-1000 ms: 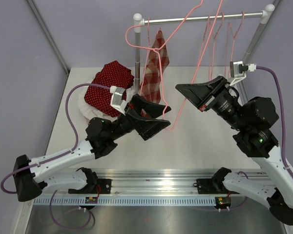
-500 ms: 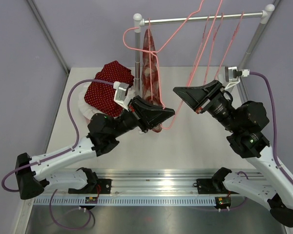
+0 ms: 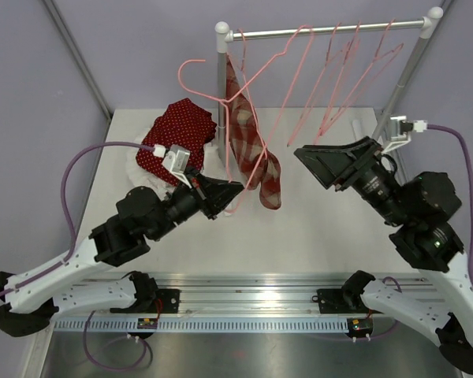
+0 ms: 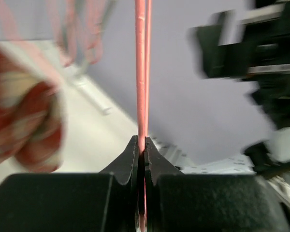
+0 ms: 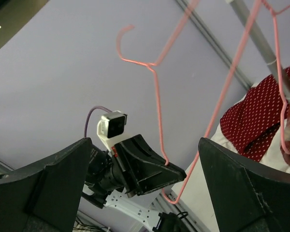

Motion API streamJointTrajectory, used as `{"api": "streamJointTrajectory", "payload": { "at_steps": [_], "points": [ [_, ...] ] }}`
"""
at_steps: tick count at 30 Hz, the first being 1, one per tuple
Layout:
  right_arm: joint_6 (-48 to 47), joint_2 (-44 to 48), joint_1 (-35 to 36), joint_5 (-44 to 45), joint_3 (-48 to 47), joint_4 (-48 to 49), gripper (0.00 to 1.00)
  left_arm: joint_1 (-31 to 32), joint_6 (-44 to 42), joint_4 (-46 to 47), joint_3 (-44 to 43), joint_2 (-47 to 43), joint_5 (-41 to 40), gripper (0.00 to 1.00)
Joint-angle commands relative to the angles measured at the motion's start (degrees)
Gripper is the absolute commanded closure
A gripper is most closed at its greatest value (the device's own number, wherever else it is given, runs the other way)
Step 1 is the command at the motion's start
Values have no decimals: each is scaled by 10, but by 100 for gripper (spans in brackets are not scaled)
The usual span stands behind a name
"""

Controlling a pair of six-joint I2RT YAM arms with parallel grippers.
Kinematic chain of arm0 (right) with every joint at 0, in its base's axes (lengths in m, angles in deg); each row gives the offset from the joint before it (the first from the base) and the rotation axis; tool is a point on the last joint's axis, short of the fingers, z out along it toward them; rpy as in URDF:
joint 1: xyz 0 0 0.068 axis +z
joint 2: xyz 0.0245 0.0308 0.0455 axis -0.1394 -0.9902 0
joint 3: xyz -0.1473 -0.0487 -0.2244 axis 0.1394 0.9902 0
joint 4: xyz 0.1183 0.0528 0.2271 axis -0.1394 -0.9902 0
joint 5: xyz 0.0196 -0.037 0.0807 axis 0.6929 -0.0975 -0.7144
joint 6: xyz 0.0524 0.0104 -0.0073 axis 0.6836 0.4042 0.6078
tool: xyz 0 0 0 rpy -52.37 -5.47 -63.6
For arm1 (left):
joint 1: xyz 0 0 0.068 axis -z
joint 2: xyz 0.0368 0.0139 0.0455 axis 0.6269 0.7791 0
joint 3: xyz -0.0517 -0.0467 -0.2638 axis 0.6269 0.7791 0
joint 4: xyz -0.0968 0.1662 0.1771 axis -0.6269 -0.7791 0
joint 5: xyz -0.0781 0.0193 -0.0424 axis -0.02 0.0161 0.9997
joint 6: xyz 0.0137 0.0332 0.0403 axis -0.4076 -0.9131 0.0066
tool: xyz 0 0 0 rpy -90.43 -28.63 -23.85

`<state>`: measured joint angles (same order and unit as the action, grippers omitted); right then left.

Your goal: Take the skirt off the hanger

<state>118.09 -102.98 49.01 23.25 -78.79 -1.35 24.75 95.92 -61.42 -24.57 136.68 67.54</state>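
The red-and-white plaid skirt [image 3: 251, 146] hangs in a long fold from a pink wire hanger [image 3: 221, 94] on the rail. My left gripper [image 3: 230, 194] is shut on the lower wire [image 4: 141, 72] of an empty hanger, which runs straight up from between the closed fingers [image 4: 128, 157]. The skirt [image 4: 31, 121] shows as a blur to the left in that view. My right gripper [image 3: 309, 156] stands open to the right of the skirt, touching nothing. In the right wrist view the gripper [image 5: 145, 141] frames the hanger [image 5: 157, 92] and the left gripper [image 5: 157, 169] pinching it.
A red polka-dot garment [image 3: 180, 130] lies heaped on white cloth at the back left of the table. Several empty pink hangers [image 3: 343, 71] hang on the rail [image 3: 331, 30] between its two posts. Grey walls close in the left and right sides.
My left gripper shut on the empty hanger's lower wire and drew it left. My right gripper let go of the hanger, opened and backed off. The skirt swung into a narrow fold.
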Motion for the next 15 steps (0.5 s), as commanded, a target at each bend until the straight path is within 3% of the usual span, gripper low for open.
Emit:
{"api": "streamJointTrajectory", "payload": {
  "at_steps": [1,3,8,15],
  "points": [
    [-69,47,2,78,-62,-75,1,3,-36,-187,-39,-21,-151,100],
    [-95,60,2,107,-81,-96,1,6,-33,-259,-67,-9,-204,100],
    [-122,90,2,142,-111,-143,1,18,-39,-335,-135,60,-261,100],
    [-134,108,2,158,-119,-178,0,74,-55,-412,-288,223,-354,100]
  ]
}}
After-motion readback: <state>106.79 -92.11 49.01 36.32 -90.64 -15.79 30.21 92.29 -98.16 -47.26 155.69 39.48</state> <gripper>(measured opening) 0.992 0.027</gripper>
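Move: The left hand already pinches the empty hanger near its lower end. The rack bar lies about 32 cm ahead of it, its middle some 19 cm right and 6 cm above. The plaid skirt hangs roughly 25 cm ahead, 2 cm right and 15 cm lower. The empty hangers on the bar are about 28 cm ahead, 24 cm right and 4 cm below. From the open right hand, the bar's middle is about 30 cm ahead, 9 cm right and 4 cm lower. Keeping its pinch on the empty hanger, the left hand sinks about 7 cm and goes some 5 cm forward towards the rack, swinging left and then mostly back right, while the wrist turns so its fingers point more forward and down. The right hand, already open and off the hanger, withdraws right and also back and up, some 13 cm in all, fingers wide, stalling towards the end. ##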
